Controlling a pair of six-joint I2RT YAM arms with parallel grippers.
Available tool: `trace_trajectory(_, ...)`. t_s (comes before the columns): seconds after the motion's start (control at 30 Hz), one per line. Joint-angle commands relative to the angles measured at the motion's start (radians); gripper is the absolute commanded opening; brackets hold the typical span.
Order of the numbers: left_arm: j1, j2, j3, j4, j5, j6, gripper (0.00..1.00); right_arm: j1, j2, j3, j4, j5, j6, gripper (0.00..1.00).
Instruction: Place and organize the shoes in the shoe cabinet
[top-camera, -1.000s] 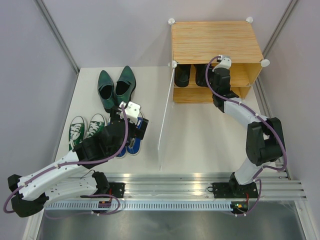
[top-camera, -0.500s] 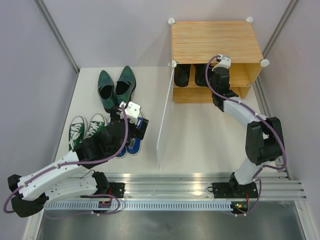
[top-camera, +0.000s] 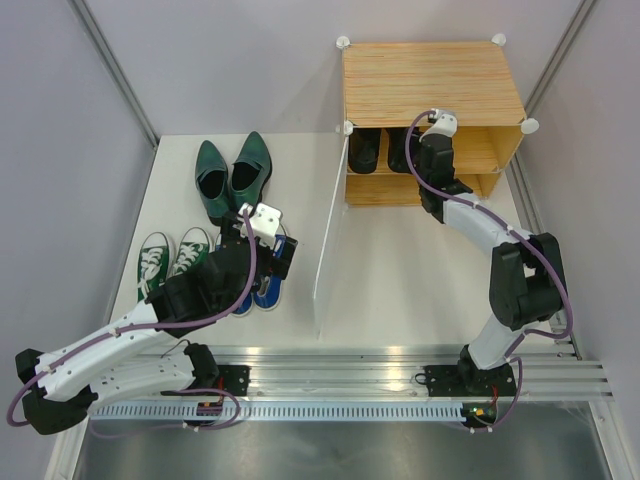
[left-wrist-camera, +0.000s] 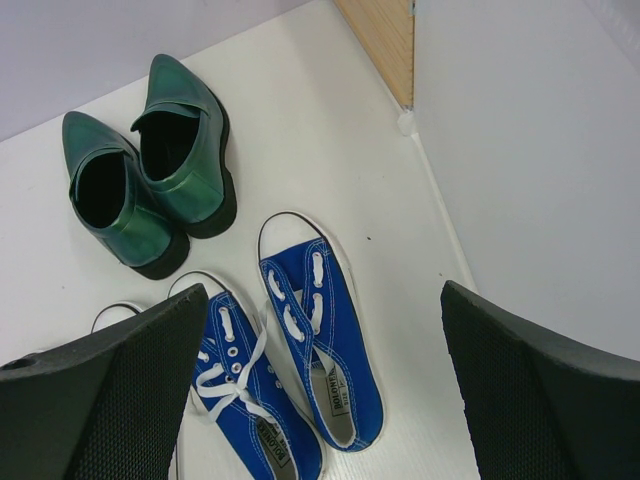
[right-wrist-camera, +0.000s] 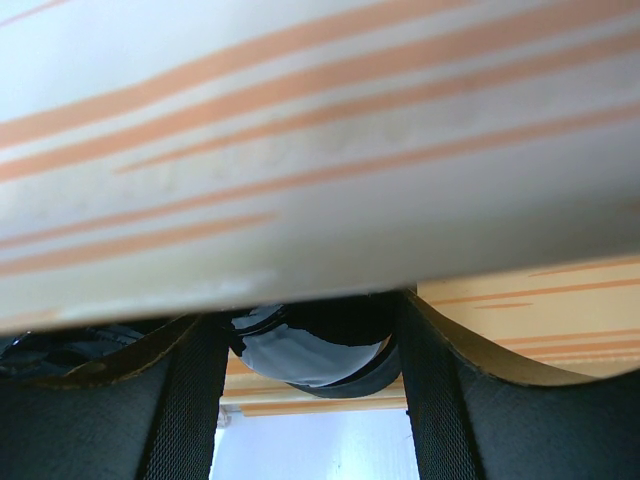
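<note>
The shoe cabinet (top-camera: 432, 80) stands at the back right, its upper shelf (right-wrist-camera: 540, 300) holding the pair of black dress shoes (top-camera: 365, 150). My right gripper (top-camera: 420, 148) reaches into that shelf and is shut on the heel of the right-hand black shoe (right-wrist-camera: 310, 350), which fills the gap between its fingers (right-wrist-camera: 190, 400). My left gripper (top-camera: 256, 255) hangs open above the blue canvas sneakers (left-wrist-camera: 315, 330), touching neither. The dark green pointed shoes (top-camera: 232, 175) lie at the back left. The green white-toed sneakers (top-camera: 170, 260) lie left of the blue pair.
The cabinet's translucent door panel (top-camera: 325, 240) swings out toward the near edge, between the two arms. Grey walls close in the table (top-camera: 400, 270) on both sides. A metal rail (top-camera: 400, 385) with the arm bases runs along the front.
My right gripper has shifted slightly left and deeper into the upper shelf with the black shoe. The left arm has not moved.
</note>
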Motion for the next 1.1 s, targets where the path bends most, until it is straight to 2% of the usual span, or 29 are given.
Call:
trace_trajectory(0.0, 0.004, -0.004, 0.009, 0.009, 0.013, 0.014, 1.00, 0.034, 0.038, 0.054, 0.028, -0.093, 0.026, 0.47)
trace_trajectory(0.07, 0.004, -0.003, 0.009, 0.009, 0.015, 0.014, 1.00, 0.032, 0.039, 0.054, 0.027, -0.094, 0.025, 0.48)
trace_trajectory(0.17, 0.004, -0.003, 0.007, 0.009, 0.012, 0.015, 1.00, 0.032, 0.041, 0.055, 0.016, -0.087, 0.026, 0.61)
trace_trajectory(0.2, 0.004, -0.003, 0.007, 0.009, 0.009, 0.015, 1.00, 0.032, 0.039, 0.058, 0.013, -0.085, 0.023, 0.71)
trace_trajectory(0.3, 0.004, -0.003, 0.005, 0.009, 0.003, 0.017, 1.00, 0.034, 0.033, 0.061, -0.005, -0.071, 0.020, 0.80)
trace_trajectory(0.6, 0.006, -0.006, 0.001, 0.009, -0.036, 0.020, 0.99, 0.034, -0.027, 0.061, -0.061, -0.068, -0.011, 0.91)
trace_trajectory(1.07, 0.010, -0.012, -0.005, 0.011, -0.071, 0.021, 1.00, 0.025, -0.179, -0.057, -0.116, -0.060, -0.007, 0.96)
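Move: My right hand still has the heel of the black shoe between its fingers on the upper shelf; the middle of the shoe is about 10 cm ahead and 2 cm lower. Its mate stands some 10 cm to the left of it, level with it, and the cabinet's left wall is roughly 13 cm to my right hand's left and 10 cm ahead. From my left hand, the held shoe is about 35 cm ahead, 32 cm to the right and 8 cm lower. I let go of the black shoe's heel, spreading my right fingers almost fully while the hand eases a good centimetre left. Once they are open, I draw back out of the shelf, away from the shoe, about 3 cm and rising some 2 cm, with the wrist turning only slightly counter-clockwise. ##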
